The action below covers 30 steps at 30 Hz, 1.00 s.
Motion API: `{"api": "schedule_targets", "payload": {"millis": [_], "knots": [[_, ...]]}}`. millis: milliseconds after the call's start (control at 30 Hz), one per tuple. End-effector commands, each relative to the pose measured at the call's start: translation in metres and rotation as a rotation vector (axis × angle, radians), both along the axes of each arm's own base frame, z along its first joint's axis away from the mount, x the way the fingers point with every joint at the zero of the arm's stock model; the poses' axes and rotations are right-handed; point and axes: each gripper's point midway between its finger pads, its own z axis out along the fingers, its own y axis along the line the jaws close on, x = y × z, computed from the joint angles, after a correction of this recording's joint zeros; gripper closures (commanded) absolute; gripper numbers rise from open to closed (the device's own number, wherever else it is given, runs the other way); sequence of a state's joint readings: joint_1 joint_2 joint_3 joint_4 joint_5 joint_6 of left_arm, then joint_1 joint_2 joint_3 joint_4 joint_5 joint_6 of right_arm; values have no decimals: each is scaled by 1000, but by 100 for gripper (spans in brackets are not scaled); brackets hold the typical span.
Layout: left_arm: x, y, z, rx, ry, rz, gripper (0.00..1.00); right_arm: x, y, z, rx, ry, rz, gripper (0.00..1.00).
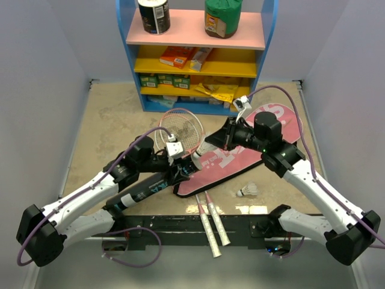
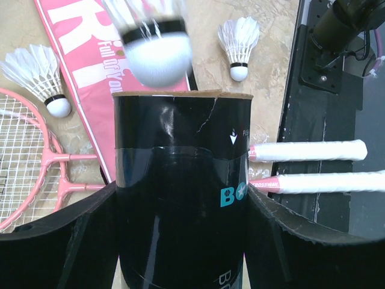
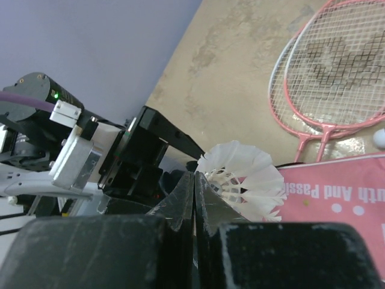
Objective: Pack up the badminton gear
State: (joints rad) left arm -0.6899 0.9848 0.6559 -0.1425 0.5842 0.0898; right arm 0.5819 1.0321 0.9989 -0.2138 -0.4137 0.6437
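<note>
My left gripper (image 1: 182, 169) is shut on the long black tube (image 2: 180, 180), holding it tilted with its open end (image 2: 180, 94) facing up and away. My right gripper (image 3: 194, 180) is shut on the feathers of a white shuttlecock (image 3: 246, 177). That shuttlecock (image 2: 153, 42) hangs blurred, cork first, just above the tube's mouth. The pink bag (image 1: 240, 153) lies under both grippers. Two pink rackets (image 1: 180, 129) lie under it, their white handles (image 1: 212, 226) at the near edge. Loose shuttlecocks lie on the table: one (image 2: 42, 81) by the racket heads and one (image 2: 239, 42) right of the bag.
A blue-yellow shelf unit (image 1: 198, 54) with boxes, packets and two jars stands at the back. The black base rail (image 1: 180, 223) runs along the near edge under the racket handles. One shuttlecock (image 1: 246, 191) lies near the right arm's base.
</note>
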Motion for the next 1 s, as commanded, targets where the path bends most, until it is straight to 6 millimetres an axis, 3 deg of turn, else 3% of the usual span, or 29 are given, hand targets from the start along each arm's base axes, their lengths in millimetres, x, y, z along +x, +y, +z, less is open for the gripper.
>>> {"api": "schedule_targets", "payload": {"millis": [0, 467, 767, 967], "knots": [[7, -9, 27, -70, -103, -24, 100, -11, 13, 6, 53, -15, 16, 100], [5, -10, 55, -177, -158, -4, 100, -50, 47, -17, 79, 62, 102, 100], [-7, -12, 77, -271, -197, -48, 100, -71, 67, -36, 94, 142, 233, 100], [-19, -7, 93, -333, -228, -66, 100, -78, 85, -62, 56, 227, 328, 100]]}}
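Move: The black tube's open mouth, the left hand gripping just below it, lies about 5 cm back, 5 cm left and 11 cm below the right fingertips. The shuttlecock they hold is some 4 cm ahead, 8 cm right and 9 cm above the left hand. From the right hand, a loose shuttlecock by the rackets lies about 12 cm ahead, 2 cm right, and another 9 cm back, 17 cm right, both roughly 27 cm lower. The shuttlecock, still pinched by its feathers, is brought ball-first to the tube's mouth as the right hand carries it left, back and down, roughly 11 cm in all, turning slightly counter-clockwise. The left hand keeps its grip and lifts the tube about 5 cm to meet it, tipping the mouth up some 10 degrees; neither gripper opens. ##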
